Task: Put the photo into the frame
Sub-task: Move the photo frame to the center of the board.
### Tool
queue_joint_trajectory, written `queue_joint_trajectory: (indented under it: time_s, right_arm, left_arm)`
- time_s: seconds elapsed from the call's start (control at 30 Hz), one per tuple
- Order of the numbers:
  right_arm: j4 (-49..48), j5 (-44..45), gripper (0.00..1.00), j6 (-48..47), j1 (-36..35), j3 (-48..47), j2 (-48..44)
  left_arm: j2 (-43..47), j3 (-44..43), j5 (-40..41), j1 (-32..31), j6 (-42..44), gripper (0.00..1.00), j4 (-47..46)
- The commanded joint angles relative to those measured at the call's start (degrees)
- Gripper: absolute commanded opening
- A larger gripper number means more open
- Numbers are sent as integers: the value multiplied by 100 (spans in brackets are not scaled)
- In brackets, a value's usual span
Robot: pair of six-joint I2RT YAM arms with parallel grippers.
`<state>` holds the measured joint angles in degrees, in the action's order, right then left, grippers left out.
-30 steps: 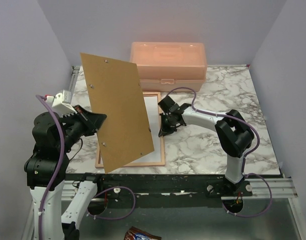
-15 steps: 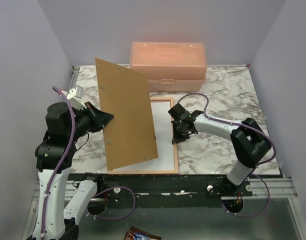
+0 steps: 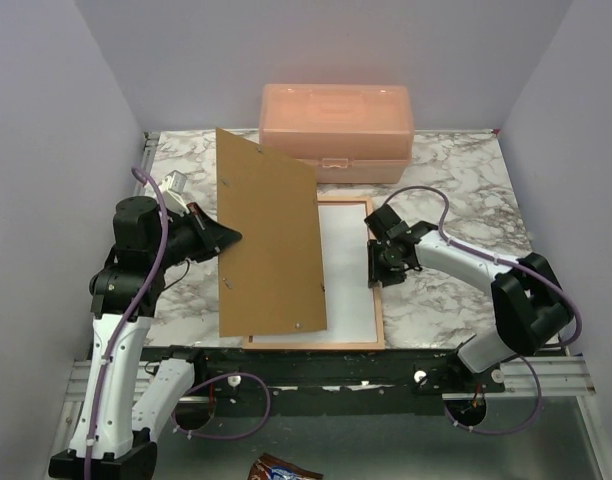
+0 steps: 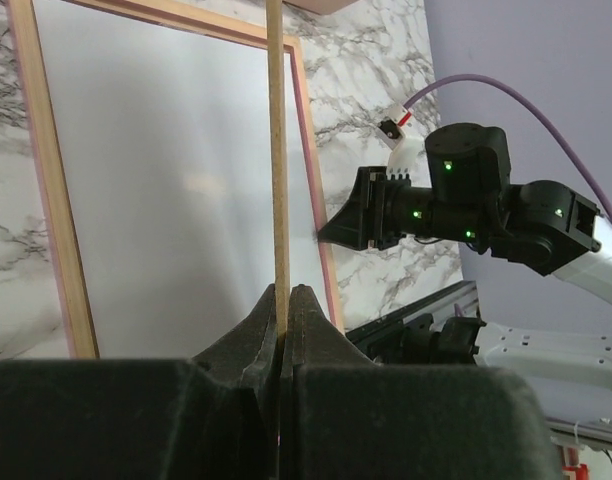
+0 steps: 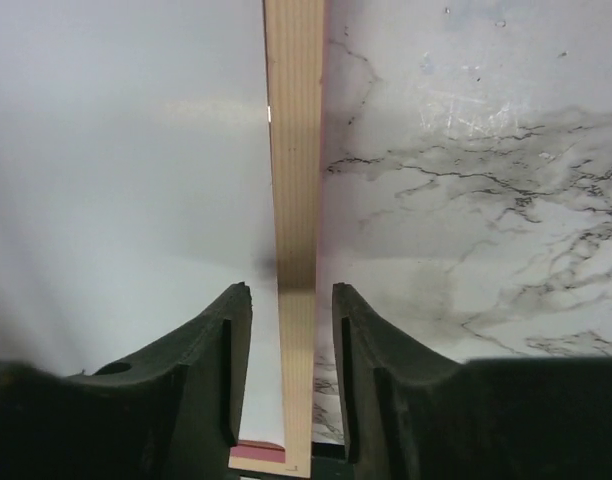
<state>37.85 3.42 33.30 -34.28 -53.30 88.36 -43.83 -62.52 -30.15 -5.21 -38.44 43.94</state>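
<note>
The frame lies flat on the marble table with its pale wood back up. A plain white surface fills its opening. The photo's printed side is out of view. My right gripper is low at the frame's right rail, open, one finger on either side of the rail without pressing it. A brown backing board stands tilted above the frame's left half and hides that part. My left gripper is shut on the board's left edge, which runs up from between the jaws.
A translucent pink storage box sits at the back of the table, just behind the board's top corner. Bare marble table lies to the right of the frame. Purple walls close in both sides.
The frame has slid right across the table with my right gripper, whose jaws have now opened off the rail. My left arm carried the backing board rightward, following the frame.
</note>
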Motion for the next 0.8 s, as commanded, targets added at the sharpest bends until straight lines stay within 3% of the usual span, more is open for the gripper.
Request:
queue_joint_trajectory:
  time_s: [0.0, 0.1, 0.23, 0.57, 0.77]
  right_arm:
    - [157, 117, 49, -120, 32, -334, -252]
    - [166, -41, 63, -167, 81, -466, -275]
    - [48, -491, 71, -251, 352, -392, -364]
    - [-632, -2273, 77, -409, 1706, 352, -706]
    - [-974, -3089, 80, -404, 2172, 626, -694]
  left_arm:
    - [-2, 134, -520, 38, -190, 0, -749]
    - [-23, 334, -629, 35, -281, 0, -939]
    - [-92, 590, -874, 37, -443, 0, -1279]
    - [-316, 1237, -1368, 38, -872, 0, -2176]
    - [-522, 1768, -1676, 31, -1320, 0, -3041]
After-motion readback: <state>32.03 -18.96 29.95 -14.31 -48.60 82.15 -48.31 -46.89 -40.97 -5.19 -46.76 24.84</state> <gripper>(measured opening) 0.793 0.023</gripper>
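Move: The photo frame lies flat with a white sheet inside; its middle is about 17 cm to the right hand's left, 3 cm ahead and 1 cm below, and its right bar passes between that hand's parted fingers. The backing board's low right edge hangs some 14 cm to the right hand's left, 2 cm ahead, 6 cm above. From the left hand, which holds the board by its upper left edge, the photo frame's middle is roughly 16 cm right, 5 cm ahead and 28 cm below. The right hand, its fingers already parted around the photo frame's right bar, spreads them far wider, lifts clear about 3 cm while edging forward as much, then shifts some 3 cm right as its fingers swing about 20 degrees towards pointing left. Meanwhile the left hand keeps its pinch on the backing board and lowers it some 5 cm towards the photo frame, bringing it 3 cm right and slightly forward, rolling its left side down a little to flatten the board. ##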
